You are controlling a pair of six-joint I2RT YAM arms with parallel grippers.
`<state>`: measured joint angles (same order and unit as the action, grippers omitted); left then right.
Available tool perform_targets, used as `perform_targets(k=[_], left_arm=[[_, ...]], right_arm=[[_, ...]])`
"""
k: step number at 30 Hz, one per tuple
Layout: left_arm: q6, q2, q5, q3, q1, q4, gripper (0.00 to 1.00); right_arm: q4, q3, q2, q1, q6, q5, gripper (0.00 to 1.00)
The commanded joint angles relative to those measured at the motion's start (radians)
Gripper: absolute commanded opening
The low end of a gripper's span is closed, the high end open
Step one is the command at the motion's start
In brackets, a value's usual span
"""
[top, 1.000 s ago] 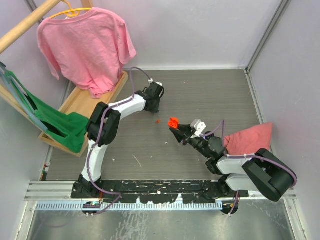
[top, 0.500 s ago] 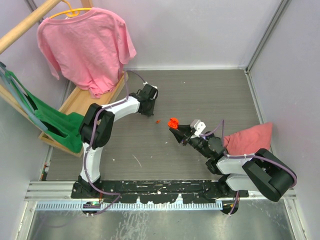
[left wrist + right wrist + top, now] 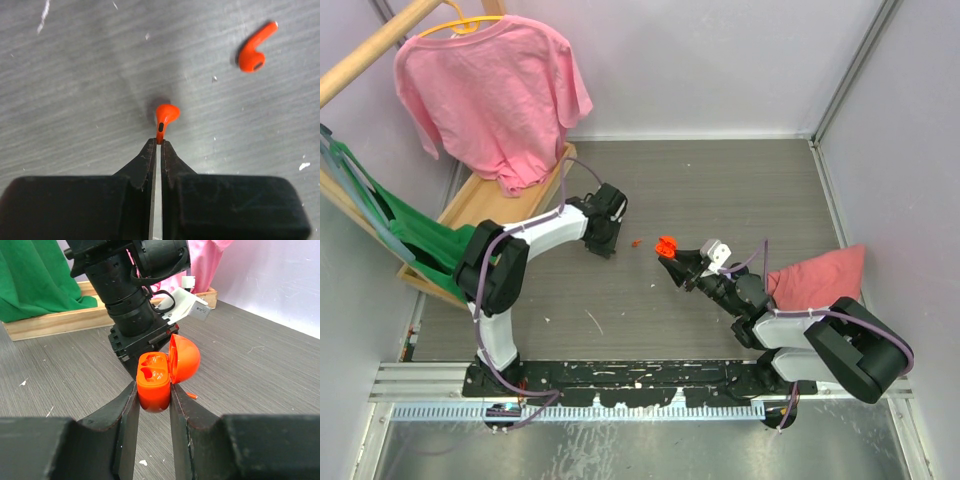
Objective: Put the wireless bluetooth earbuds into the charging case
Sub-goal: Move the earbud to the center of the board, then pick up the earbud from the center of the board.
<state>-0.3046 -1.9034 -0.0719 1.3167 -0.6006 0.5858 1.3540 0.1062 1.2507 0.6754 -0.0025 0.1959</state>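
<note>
Both of the wireless bluetooth earbuds are orange. My left gripper [image 3: 160, 141] is shut on the stem of one earbud [image 3: 166, 115], which it holds close over the grey table. The other earbud [image 3: 254, 49] lies loose on the table to the upper right of it, and shows as a red speck [image 3: 637, 243] from above. The charging case [image 3: 154, 382] is orange too, with its lid [image 3: 185, 359] hinged open and two empty wells showing. My right gripper [image 3: 152, 390] is shut on its body, and from above the case [image 3: 666, 244] sits right of the left gripper [image 3: 603, 238].
A wooden rack [image 3: 485, 205] with a pink shirt [image 3: 490, 90] and a green cloth [image 3: 430, 250] stands at the back left. A pink cloth [image 3: 820, 275] lies beside the right arm. Walls close the table at the back and right.
My left arm has swung toward the left and the near side, and its jaws have closed on the earbud's stem. The right gripper and the case have stayed still.
</note>
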Motion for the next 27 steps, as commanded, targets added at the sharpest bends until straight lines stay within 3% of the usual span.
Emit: perform_targets(k=[1, 15, 22, 27], left_arm=[[-0.015, 0.077, 0.033, -0.017, -0.014, 0.055, 0.06], [-0.010, 0.039, 0.046, 0.028, -0.014, 0.085, 0.15], [-0.004, 0.034, 0.058, 0.062, -0.014, 0.081, 0.34], [0.007, -0.006, 0.044, 0.092, -0.014, 0.085, 0.36]], right_arm=[[0.045, 0.027, -0.011, -0.002, -0.005, 0.007, 0.01], [0.039, 0.031, -0.007, -0.002, -0.004, 0.008, 0.01], [0.037, 0.032, -0.006, -0.002, -0.004, 0.008, 0.01], [0.036, 0.034, -0.003, -0.002, -0.006, 0.009, 0.01]])
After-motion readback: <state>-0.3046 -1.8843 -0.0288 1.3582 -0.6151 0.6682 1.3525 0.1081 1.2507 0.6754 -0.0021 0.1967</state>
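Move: The left fingers hold an orange earbud by its stem tip, its body about 1 cm ahead of the left hand and 1 cm lower, at table level. The other orange earbud lies about 3 cm ahead and 6 cm right; the open case in the right gripper is some 12 cm right, 7 cm back and 14 cm above. From the right hand, the left's earbud lies about 8 cm forward, 11 cm left and 15 cm down. The left fingers let go of the earbud's stem: the hand draws back about 2 cm, low over the table, its gap starting to widen, and then the fingers spread to roughly a third open as it lifts some 1 cm, easing forward and right. The wrist tips only slightly. ##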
